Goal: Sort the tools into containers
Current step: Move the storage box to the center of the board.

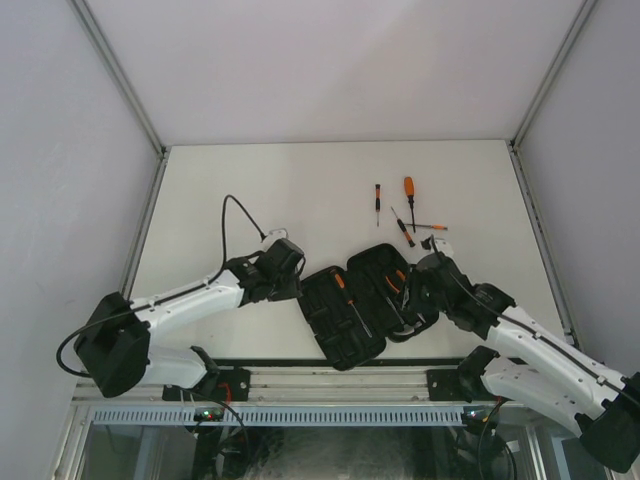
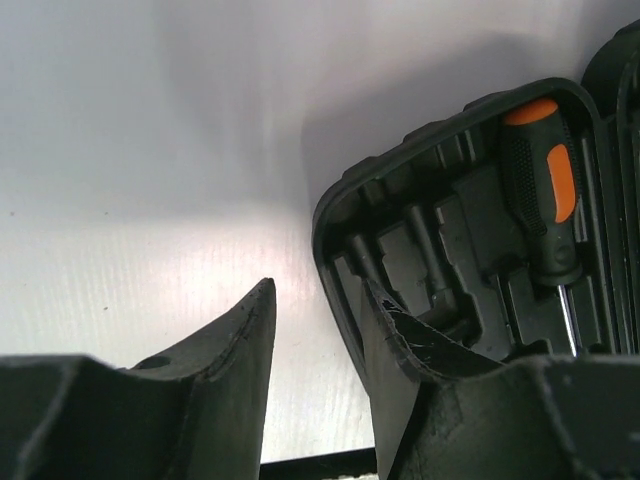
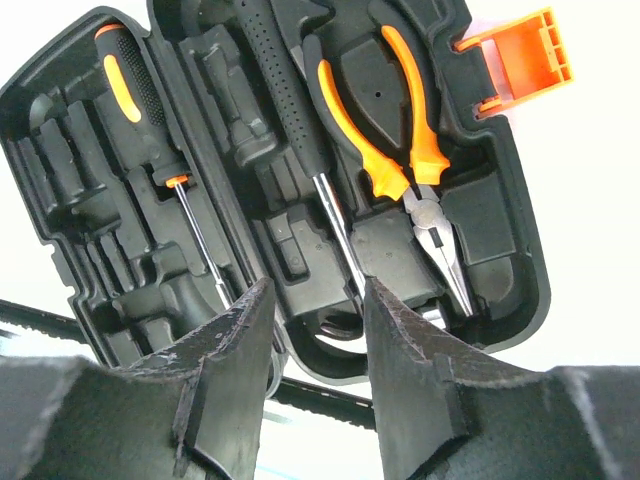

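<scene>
The black clamshell case (image 1: pixel 345 358) lies open at the near middle of the table. Its slots hold orange-handled pliers (image 3: pixel 390 130), a black-handled hammer (image 3: pixel 290 110) and an orange-and-black screwdriver (image 3: pixel 130 85); the orange latch (image 3: pixel 520 55) sticks out. Several loose screwdrivers (image 1: pixel 409 190) lie farther back on the table. My left gripper (image 2: pixel 318 285) is open at the case's left edge, its right finger (image 2: pixel 400 350) over the rim of the case (image 2: pixel 420 130), nothing gripped. My right gripper (image 3: pixel 318 300) hangs open over the near end of the case (image 3: pixel 500 230), empty.
The white table (image 1: pixel 220 200) is enclosed by pale walls on three sides. A black cable (image 1: pixel 228 225) loops up from the left arm. A metal rail (image 1: pixel 320 380) runs along the near edge by the arm bases.
</scene>
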{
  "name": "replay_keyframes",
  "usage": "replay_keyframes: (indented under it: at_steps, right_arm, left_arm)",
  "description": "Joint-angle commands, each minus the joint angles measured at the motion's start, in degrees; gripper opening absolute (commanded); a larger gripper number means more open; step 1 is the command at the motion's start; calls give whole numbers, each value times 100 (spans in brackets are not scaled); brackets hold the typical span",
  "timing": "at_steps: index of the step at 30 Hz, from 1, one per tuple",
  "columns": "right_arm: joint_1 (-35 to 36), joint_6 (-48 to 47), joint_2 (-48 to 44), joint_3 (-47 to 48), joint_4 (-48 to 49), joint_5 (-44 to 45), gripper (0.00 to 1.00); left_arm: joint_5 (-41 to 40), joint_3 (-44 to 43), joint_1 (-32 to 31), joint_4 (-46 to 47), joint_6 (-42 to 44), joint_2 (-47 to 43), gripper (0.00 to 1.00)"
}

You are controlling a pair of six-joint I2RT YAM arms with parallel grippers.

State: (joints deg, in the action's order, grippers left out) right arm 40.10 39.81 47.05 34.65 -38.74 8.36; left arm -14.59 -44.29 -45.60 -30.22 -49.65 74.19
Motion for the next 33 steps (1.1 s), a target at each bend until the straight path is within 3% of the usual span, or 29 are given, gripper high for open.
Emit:
replay_keyframes:
  at_steps: [1, 7, 20, 33]
  right_arm:
    - [-36, 52, -253, 1, 173, 78, 40]
    - [-57, 126, -427, -7, 51, 243, 40]
    - [-260, 386, -1235, -2, -254, 834, 40]
    - [-752, -181, -931, 290, -294, 395, 40]
  left_arm:
    - [79, -42, -25, 432, -106, 274, 43]
    - [99, -160, -19, 436, -10, 689, 39]
    - [-197, -480, 413, 157, 563, 1105, 14]
    - [-247, -958, 931, 148, 1159, 1478, 10]
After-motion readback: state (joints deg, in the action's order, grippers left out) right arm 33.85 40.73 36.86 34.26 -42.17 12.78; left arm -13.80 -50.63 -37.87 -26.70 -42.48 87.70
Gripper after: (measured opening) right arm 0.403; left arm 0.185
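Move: The open storage box has its left rim just under the left hand, roughly 2 cm to its right, 1 cm ahead and 4 cm below; the box's middle is about 18 cm right and 4 cm back, the screwdriver in its left half about 14 cm right and 4 cm back. From the right hand, some 7 cm up, the right rim is about 6 cm right and level, the pliers about 2 cm straight ahead, the orange clasp 7 cm ahead and 4 cm right. The box's left wall, close to its far corner, gets pinched by the left hand, which sinks about 3 cm over it, closes its open fingers on the wall, then draws the box forward some 4 cm and slightly left. Meanwhile the right hand, open and empty, rises while swinging right, about 4 cm towards the right rim, turns about 10 degrees clockwise, then starts to sink. ##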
